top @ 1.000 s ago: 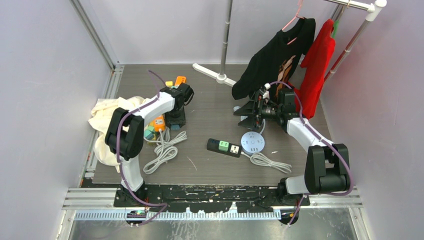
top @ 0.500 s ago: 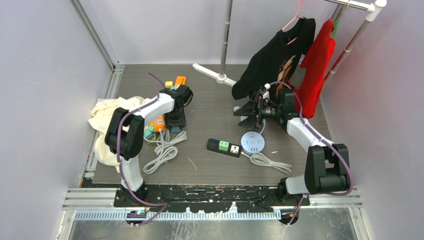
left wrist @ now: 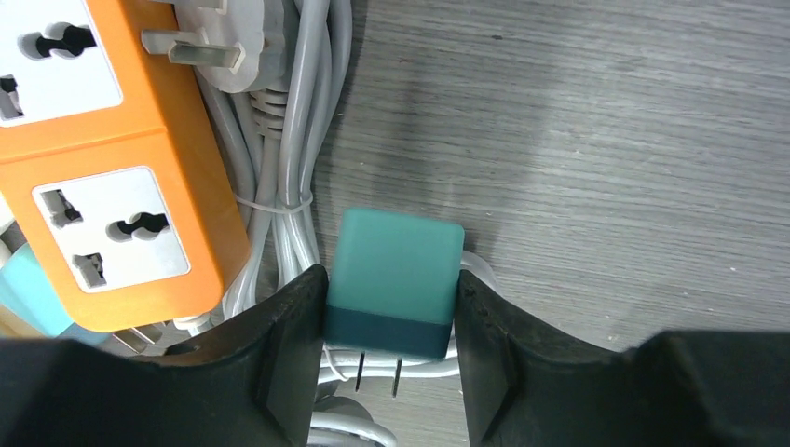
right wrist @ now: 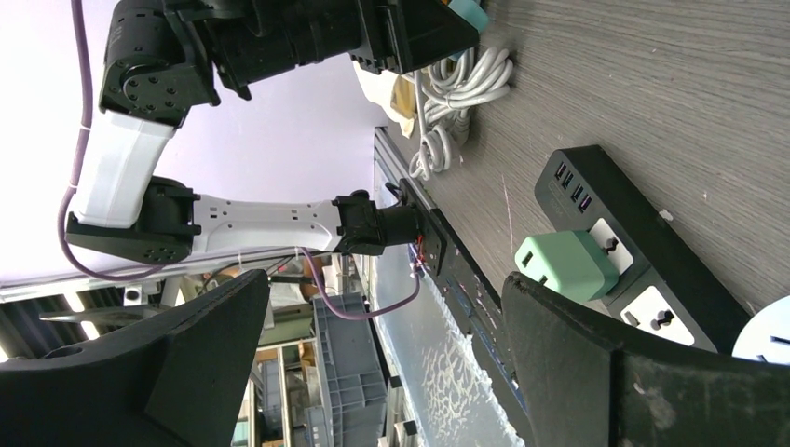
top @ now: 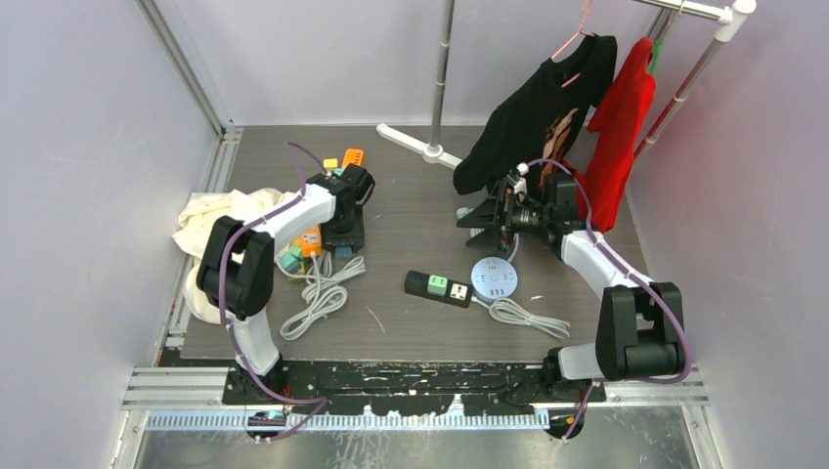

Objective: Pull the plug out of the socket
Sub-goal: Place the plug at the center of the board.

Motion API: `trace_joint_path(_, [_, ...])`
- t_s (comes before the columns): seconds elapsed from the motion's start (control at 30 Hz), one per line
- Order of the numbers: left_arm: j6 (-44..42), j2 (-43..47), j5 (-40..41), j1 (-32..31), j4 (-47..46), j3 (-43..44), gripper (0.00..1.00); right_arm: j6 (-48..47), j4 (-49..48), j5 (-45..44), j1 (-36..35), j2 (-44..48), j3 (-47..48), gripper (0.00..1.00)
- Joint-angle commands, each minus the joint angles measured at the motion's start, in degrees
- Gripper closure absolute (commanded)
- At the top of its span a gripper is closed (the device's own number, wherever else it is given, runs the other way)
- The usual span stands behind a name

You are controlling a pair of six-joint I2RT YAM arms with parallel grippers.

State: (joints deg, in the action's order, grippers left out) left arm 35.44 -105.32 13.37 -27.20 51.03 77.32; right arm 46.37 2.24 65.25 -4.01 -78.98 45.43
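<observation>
A teal plug sits between the fingers of my left gripper, which is shut on its two sides. Its two bare prongs point toward me, free of any socket, above a coiled white cable. The orange socket strip lies just to the left with its outlets empty. From above, the left gripper stands over the cable coil beside the orange strip. My right gripper hangs open and empty above the table.
A black power strip with a green plug in it lies mid-table beside a round white socket and its cable. Cream cloth lies far left. Black and red shirts hang on a rack at back right.
The left arm's upper link has shifted slightly left while its gripper stays over the cable coil with the plug. The right arm has not moved.
</observation>
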Motion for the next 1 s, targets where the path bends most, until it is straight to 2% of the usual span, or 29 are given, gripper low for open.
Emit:
trace_joint_path(0.0, [-2.27, 4.41, -1.68, 0.45, -2.25, -0.08, 0.47, -2.04, -0.11, 0.39, -0.21, 2.33, 0.68, 0.00])
trace_joint_path(0.17, [-3.59, 7.92, -3.61, 0.50, -5.96, -2.61, 0.35, -2.37, 0.22, 0.40, -0.21, 2.38, 0.77, 0.00])
trace_joint_path(0.33, [-5.07, 11.02, -5.16, 0.47, -7.26, -3.30, 0.35, -4.03, 1.81, 0.40, -0.21, 2.73, 1.27, 0.00])
trace_joint_path(0.57, [-10.52, 21.65, -14.70, 0.43, -18.32, -8.54, 0.32, -16.64, 13.57, -0.59, -0.37, 3.62, 4.49, 0.00])
trace_joint_path(0.7, [-12.79, 29.51, -21.20, 0.48, -26.95, -12.27, 0.31, -28.15, 23.43, -1.34, -1.16, 3.66, 7.61, 0.00])
trace_joint_path(0.8, [-13.00, 36.10, -24.56, 0.43, -34.37, -15.10, 0.30, -40.24, 33.42, -3.24, -2.52, 3.45, 10.86, 0.01])
trace_joint_path(0.9, [-12.93, 41.16, -29.51, 0.46, -45.40, -20.77, 0.22, -56.14, 44.91, -8.81, -5.30, 3.45, 15.45, 0.01])
trace_joint_path(0.97, [-12.20, 44.10, -33.53, 0.45, -56.37, -26.83, 0.12, -65.13, 50.88, -12.86, -6.92, 3.75, 17.21, 0.01])
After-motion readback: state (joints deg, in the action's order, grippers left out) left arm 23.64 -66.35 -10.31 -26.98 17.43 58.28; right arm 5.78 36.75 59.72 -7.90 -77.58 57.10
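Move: Between the left hand's open fingertips, about 1 cm under the hand point, sits the teal plug. The orange strip stands some 6 cm to its left and 2 cm farther out; the loose cord bundle lies roughly 9 cm back and 4 cm left. The green plug on the black strip is about 19 cm right of this hand and 7 cm back. From the right hand, that green plug is some 7 cm left, 3 cm back and 12 cm below. Letting go of the teal plug, the left hand spreads its fingers from half open to mostly open and climbs off it, slowly then fast, about 19 cm up and some 6 cm to the right, its down-pointing fingers swinging out forward and right. Late on, the right hand eases back about 3 cm, still wide open, tipping its fingers down and back towards the green plug. ##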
